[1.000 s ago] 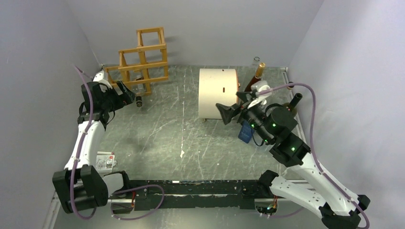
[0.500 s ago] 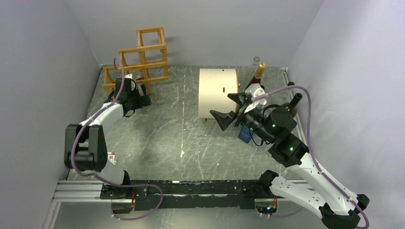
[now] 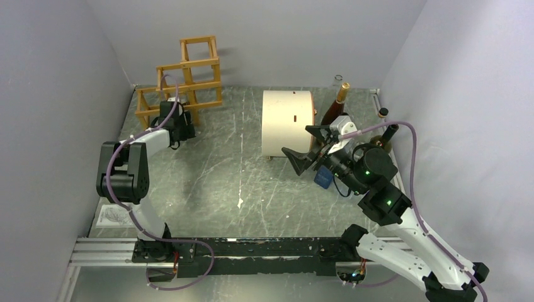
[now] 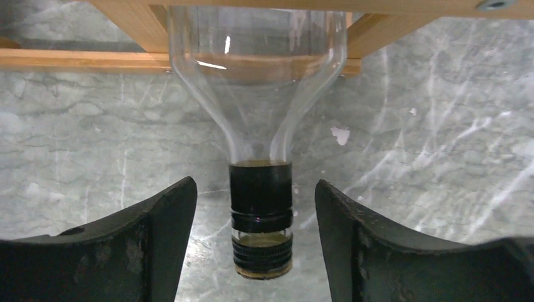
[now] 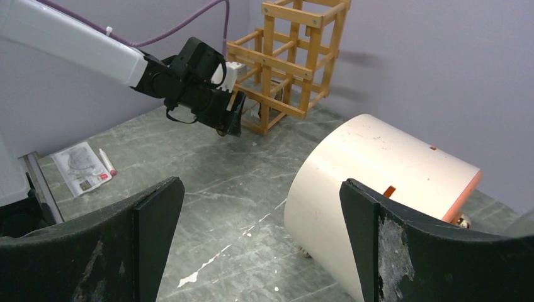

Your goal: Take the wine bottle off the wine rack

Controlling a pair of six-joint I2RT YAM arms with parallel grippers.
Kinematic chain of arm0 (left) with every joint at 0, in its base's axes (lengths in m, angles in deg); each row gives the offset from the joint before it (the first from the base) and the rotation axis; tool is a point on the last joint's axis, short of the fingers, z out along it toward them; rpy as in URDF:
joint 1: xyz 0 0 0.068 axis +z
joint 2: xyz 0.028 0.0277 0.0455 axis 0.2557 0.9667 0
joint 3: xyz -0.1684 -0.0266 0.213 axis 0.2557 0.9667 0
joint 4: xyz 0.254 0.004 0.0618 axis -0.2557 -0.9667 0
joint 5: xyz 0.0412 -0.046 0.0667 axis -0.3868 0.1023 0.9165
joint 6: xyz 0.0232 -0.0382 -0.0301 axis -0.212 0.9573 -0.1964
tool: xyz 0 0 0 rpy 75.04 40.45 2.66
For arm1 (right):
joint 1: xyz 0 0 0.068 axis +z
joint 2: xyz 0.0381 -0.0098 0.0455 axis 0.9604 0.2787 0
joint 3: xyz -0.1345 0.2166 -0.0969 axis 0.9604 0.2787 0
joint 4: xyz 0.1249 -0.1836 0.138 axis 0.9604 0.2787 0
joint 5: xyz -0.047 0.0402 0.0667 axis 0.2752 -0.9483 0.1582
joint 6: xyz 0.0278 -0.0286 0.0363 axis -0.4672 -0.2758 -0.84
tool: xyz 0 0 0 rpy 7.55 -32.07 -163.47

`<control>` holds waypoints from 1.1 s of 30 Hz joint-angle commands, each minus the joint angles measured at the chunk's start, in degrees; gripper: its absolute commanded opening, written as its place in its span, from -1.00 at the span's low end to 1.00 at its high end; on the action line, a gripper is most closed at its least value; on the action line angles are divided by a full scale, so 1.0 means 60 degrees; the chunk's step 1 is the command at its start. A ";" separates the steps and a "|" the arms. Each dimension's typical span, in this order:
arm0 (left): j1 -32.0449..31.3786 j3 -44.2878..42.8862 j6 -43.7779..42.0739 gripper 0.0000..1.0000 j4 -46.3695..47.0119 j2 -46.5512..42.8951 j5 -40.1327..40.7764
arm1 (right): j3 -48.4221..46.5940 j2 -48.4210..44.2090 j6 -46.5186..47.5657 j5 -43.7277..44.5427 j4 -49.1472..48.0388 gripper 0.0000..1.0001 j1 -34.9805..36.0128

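The wine rack, a honey-brown wooden lattice, stands at the back left. A clear glass wine bottle lies in one of its low cells, and its neck with a dark screw cap pokes out over the floor. My left gripper is open. One finger stands on each side of that neck, with a gap on both sides. In the top view my left gripper sits right at the rack's front. My right gripper is open and holds nothing, hovering beside the cream drum.
The cream drum lies mid-table. A brown bottle with a gold top and a dark bottle stand at the back right, near a blue object. A leaflet lies front left. Grey walls close in on three sides.
My left arm has come down at the rack's front, bringing its jaws around the bottle neck and narrowing them. My right arm has shifted slightly, still open.
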 commanded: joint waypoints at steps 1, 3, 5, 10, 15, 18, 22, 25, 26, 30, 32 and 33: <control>-0.0063 -0.0343 -0.0476 0.35 0.0668 0.0146 0.0727 | 0.0052 -0.0017 0.0095 0.0069 -0.0111 1.00 -0.0020; -0.0076 -0.0389 -0.0480 0.13 0.0491 0.0223 0.0795 | 0.0098 -0.0008 0.0095 0.0067 -0.0171 1.00 -0.0021; -0.0091 -0.0366 -0.0390 0.01 0.0345 0.0214 0.0880 | 0.0149 -0.0008 0.0089 0.0061 -0.0237 0.99 -0.0021; -0.0093 -0.0211 0.0340 -0.18 -0.0096 0.0068 0.0804 | 0.0067 0.0103 0.0137 0.0149 -0.0118 1.00 -0.0014; -0.0143 0.0273 0.0996 -0.34 -0.0317 -0.0477 0.0708 | 0.0133 0.0039 0.0153 0.0221 -0.0227 0.99 -0.0020; -0.0194 0.0730 0.1452 -0.36 -0.0412 -0.0908 0.0651 | 0.0184 0.0093 0.0128 0.0160 -0.0261 1.00 -0.0019; -0.0195 0.1479 0.1803 -0.41 -0.0372 -0.1594 0.0546 | 0.0094 0.0246 0.0142 0.0128 -0.0167 1.00 -0.0023; -0.0199 0.1799 0.2035 -0.44 -0.0674 -0.2071 0.0346 | 0.0080 0.0298 0.0139 0.0057 -0.0203 1.00 -0.0020; -0.0209 0.1894 0.2122 -0.45 -0.0799 -0.2273 0.0261 | 0.0088 0.0329 0.0139 0.0035 -0.0210 1.00 -0.0021; -0.0197 0.2268 0.2186 -0.52 -0.1383 -0.3112 -0.0646 | -0.0025 0.0533 0.0124 -0.0045 -0.0067 1.00 -0.0022; -0.0200 0.2320 0.2206 -0.59 -0.1831 -0.3534 -0.0945 | -0.0136 0.0754 0.0110 -0.0169 0.0036 1.00 -0.0003; -0.0209 0.2345 0.2207 -0.60 -0.2057 -0.3753 -0.1101 | -0.0182 0.0851 0.0096 -0.0273 0.0060 1.00 -0.0006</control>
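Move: The clear wine bottle lies lengthwise in the rack with its neck towards the robot, already between the left hand's open fingers; its middle is about 11 cm straight ahead, at hand height. The wooden rack stands around it, centred some 12 cm straight ahead and about 8 cm higher. The white drum sits roughly 36 cm right and 2 cm nearer the robot. From the right hand, the bottle is some 35 cm ahead, 39 cm left and 33 cm below. The left hand stays almost in place over the first half while its already closing fingers go on to shut and pinch the dark-sealed neck of the clear bottle from both sides, the gripper's effort rising well above its free-running level. Then it draws the held bottle about 8 cm straight back towards the robot, away from the rack, drifting a little right and rising some 1.5 cm only at the end, while the wrist rolls about 10 degrees left side down; the right hand, empty and wide open, sinks about 2 cm. ##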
